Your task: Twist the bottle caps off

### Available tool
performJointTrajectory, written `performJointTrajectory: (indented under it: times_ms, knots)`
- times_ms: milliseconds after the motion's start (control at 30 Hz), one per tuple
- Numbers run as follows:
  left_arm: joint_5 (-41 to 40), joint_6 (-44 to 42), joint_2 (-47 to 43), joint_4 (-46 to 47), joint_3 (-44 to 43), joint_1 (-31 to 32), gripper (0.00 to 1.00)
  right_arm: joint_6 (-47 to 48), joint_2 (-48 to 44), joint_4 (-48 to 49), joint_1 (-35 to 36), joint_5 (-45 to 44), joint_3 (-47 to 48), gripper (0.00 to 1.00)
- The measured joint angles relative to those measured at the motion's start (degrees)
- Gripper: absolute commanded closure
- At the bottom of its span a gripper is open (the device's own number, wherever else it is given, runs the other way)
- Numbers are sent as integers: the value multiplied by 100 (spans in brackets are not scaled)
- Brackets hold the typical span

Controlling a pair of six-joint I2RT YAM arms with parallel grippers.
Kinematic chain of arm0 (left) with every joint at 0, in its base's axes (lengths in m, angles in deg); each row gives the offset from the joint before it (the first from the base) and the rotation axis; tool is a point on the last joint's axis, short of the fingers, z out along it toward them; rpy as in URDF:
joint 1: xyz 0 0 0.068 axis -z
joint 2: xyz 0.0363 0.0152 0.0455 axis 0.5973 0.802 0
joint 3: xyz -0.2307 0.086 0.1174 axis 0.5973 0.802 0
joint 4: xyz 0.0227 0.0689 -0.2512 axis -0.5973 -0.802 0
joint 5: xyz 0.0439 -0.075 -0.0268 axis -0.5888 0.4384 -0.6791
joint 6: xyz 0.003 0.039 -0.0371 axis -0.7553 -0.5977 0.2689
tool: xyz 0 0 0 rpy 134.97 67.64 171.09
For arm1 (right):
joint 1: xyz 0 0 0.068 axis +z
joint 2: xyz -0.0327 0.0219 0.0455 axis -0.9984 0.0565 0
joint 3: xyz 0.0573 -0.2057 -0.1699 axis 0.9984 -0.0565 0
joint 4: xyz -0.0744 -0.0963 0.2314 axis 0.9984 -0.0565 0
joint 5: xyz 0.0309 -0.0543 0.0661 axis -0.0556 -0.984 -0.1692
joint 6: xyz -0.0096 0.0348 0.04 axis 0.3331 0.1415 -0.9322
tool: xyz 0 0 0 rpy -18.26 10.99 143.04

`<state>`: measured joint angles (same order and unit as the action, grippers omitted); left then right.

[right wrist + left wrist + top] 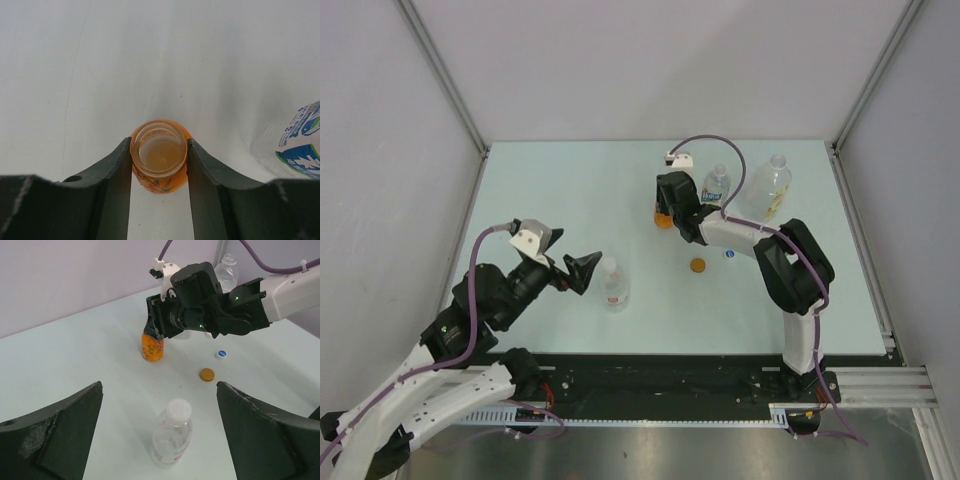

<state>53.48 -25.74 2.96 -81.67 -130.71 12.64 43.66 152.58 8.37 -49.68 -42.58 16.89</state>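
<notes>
The small orange bottle [161, 183] stands upright with its mouth uncapped, and my right gripper [159, 146] is shut on its neck, also seen in the top view [665, 207]. An orange-brown cap [697, 265] and a blue cap [729, 254] lie loose on the table. The small red-labelled bottle [171, 437] stands upright with its white cap [178, 410] on. My left gripper [160, 390] hangs open just short of it, both fingers above and to the left and touching nothing. Behind the right arm stand the blue-labelled bottle [716, 186] and the large clear bottle [767, 188].
The pale table [560, 190] is walled by grey panels left, right and behind. The right arm [790, 265] reaches across the middle right, over the two loose caps. A black rail [650, 375] runs along the near edge.
</notes>
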Motion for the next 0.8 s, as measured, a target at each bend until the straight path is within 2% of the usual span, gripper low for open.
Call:
performJointTrajectory:
  times_ms: [300, 433, 533, 633, 800]
  knots:
    - [-114, -68, 4, 13, 122, 0, 0, 35, 304, 103, -48, -140, 317, 100]
    - [-120, -70, 35, 15, 136, 0, 0, 74, 420, 101, -50, -203, 470, 62]
    - [-122, -70, 35, 35, 153, 0, 0, 79, 422, 81, -39, -219, 470, 48]
    - [-127, -68, 37, 50, 153, 0, 0, 72, 422, 37, -2, -251, 472, 39]
    - [-125, -66, 35, 50, 153, 0, 0, 81, 422, -157, 57, -289, 472, 30]
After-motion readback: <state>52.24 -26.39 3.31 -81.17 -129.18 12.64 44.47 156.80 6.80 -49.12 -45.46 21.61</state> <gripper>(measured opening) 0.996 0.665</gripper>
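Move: My right hand still holds the open orange bottle upright by its neck, the body's middle about 5 cm below the fingers; from my left hand it lies some 28 cm ahead, 15 cm right and well below. The blue-labelled bottle stands roughly 11 cm right of my right hand and 2 cm farther out. Behind it on the table lie the orange cap, 12 cm back and 8 cm right, and the blue cap, 9 cm back and 15 cm right. Keeping the neck pinched, I carry the orange bottle level and forward with my right hand, about 2 cm, to a spot just left of the blue-labelled bottle. There I stop and open the fingers moderately, letting go of the neck while the hand eases back and slightly down by about 1 cm, still around the bottle's top. ##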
